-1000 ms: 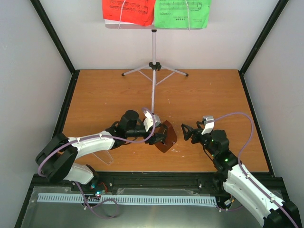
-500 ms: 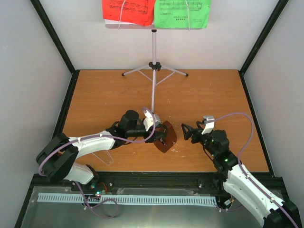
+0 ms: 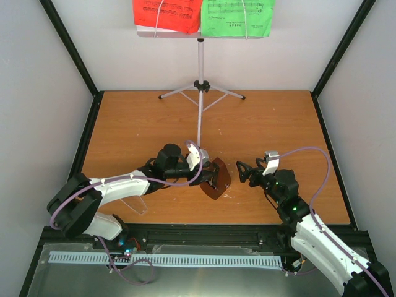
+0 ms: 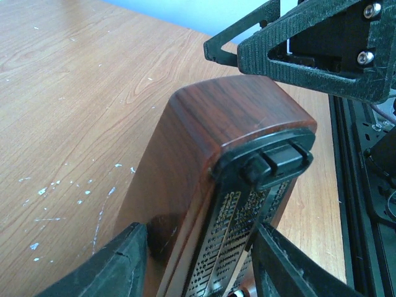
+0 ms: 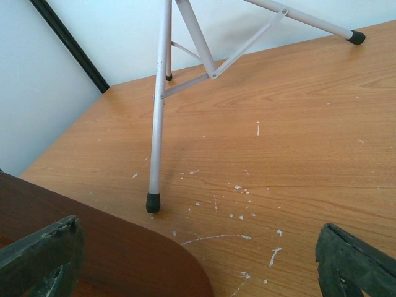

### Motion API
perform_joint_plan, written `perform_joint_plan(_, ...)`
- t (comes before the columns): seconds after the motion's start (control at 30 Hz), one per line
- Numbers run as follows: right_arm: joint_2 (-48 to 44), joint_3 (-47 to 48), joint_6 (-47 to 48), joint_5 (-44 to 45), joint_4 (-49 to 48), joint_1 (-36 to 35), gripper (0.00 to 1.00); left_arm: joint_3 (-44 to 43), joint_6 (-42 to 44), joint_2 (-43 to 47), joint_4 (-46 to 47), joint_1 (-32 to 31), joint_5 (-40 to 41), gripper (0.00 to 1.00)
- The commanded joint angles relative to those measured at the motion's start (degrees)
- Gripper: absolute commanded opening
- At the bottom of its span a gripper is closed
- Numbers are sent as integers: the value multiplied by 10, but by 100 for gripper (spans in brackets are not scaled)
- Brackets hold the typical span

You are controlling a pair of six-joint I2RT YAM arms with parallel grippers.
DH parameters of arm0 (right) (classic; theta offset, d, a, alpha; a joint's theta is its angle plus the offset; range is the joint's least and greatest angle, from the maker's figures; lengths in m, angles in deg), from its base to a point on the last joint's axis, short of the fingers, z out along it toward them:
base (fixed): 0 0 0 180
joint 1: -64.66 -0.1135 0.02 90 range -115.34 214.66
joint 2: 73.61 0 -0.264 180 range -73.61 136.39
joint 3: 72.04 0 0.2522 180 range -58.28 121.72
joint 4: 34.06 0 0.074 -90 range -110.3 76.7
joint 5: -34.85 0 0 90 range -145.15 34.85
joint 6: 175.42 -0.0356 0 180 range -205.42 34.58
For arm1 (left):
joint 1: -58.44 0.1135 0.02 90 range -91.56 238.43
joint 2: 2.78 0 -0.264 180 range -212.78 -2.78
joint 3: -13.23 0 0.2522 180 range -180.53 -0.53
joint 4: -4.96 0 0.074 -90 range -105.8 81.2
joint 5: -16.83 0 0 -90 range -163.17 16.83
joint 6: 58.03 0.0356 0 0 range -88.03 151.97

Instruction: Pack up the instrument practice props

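Observation:
The dark-brown metronome (image 3: 218, 180) stands near the table's front middle, its scale face showing in the left wrist view (image 4: 204, 154). My left gripper (image 3: 212, 176) reaches it from the left, fingers (image 4: 105, 269) pressed on its two sides, shut on it. My right gripper (image 3: 242, 172) hovers just right of it, open and empty (image 5: 198, 266), with the metronome's body (image 5: 93, 253) at its left finger. A clear cover (image 3: 133, 204) lies under the left arm. The silver tripod stand (image 3: 200, 86) at the back holds red (image 3: 167, 13) and green (image 3: 238, 15) music sheets.
One stand leg (image 5: 154, 136) comes down to a black foot just behind the metronome. Black frame posts (image 3: 77, 59) and white walls close in the orange table (image 3: 136, 124). A black rail runs along the front edge (image 3: 204, 234).
My left gripper's jaws have closed in onto the metronome. Both arms and the metronome have stayed almost still.

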Motion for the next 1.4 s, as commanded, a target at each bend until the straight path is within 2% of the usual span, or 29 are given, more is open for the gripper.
perform_joint_plan(0.0,-4,-9,-4,-1,-14,3,100,-21,8,-8,9,-5,-7,47)
perform_joint_plan(1.07,-9,-13,-8,6,-11,3,100,-18,2,-5,10,-5,-13,47)
perform_joint_plan(1.13,-11,-13,-9,6,-10,3,100,-18,0,-3,12,-5,-14,51)
perform_joint_plan(1.27,-11,-6,-17,9,10,3,100,-5,-25,14,17,-5,-5,69)
perform_joint_plan(1.37,-11,5,-37,13,51,3,100,39,-74,52,42,3,5,82)
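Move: The metronome stands right at the left gripper's fingers, its middle about 3 cm to the hand point's right, level fore and aft, and some 5 cm lower. The music stand's nearest foot is about 12 cm ahead and 5 cm left of this hand; the clear plastic piece lies some 28 cm to its left and 1 cm back, both on the table about 15 cm down. From the right gripper, the metronome is about 9 cm left, 2 cm back and 5 cm lower. Keep the left gripper where it is, pointing to the robot's right and a little down, with the half-open fingers still pinching the lower front part of the metronome. After holding for over a second, spread them to about three-quarters open, so both pads come free on either side of the body; let the hand shift by barely half a centimetre. ##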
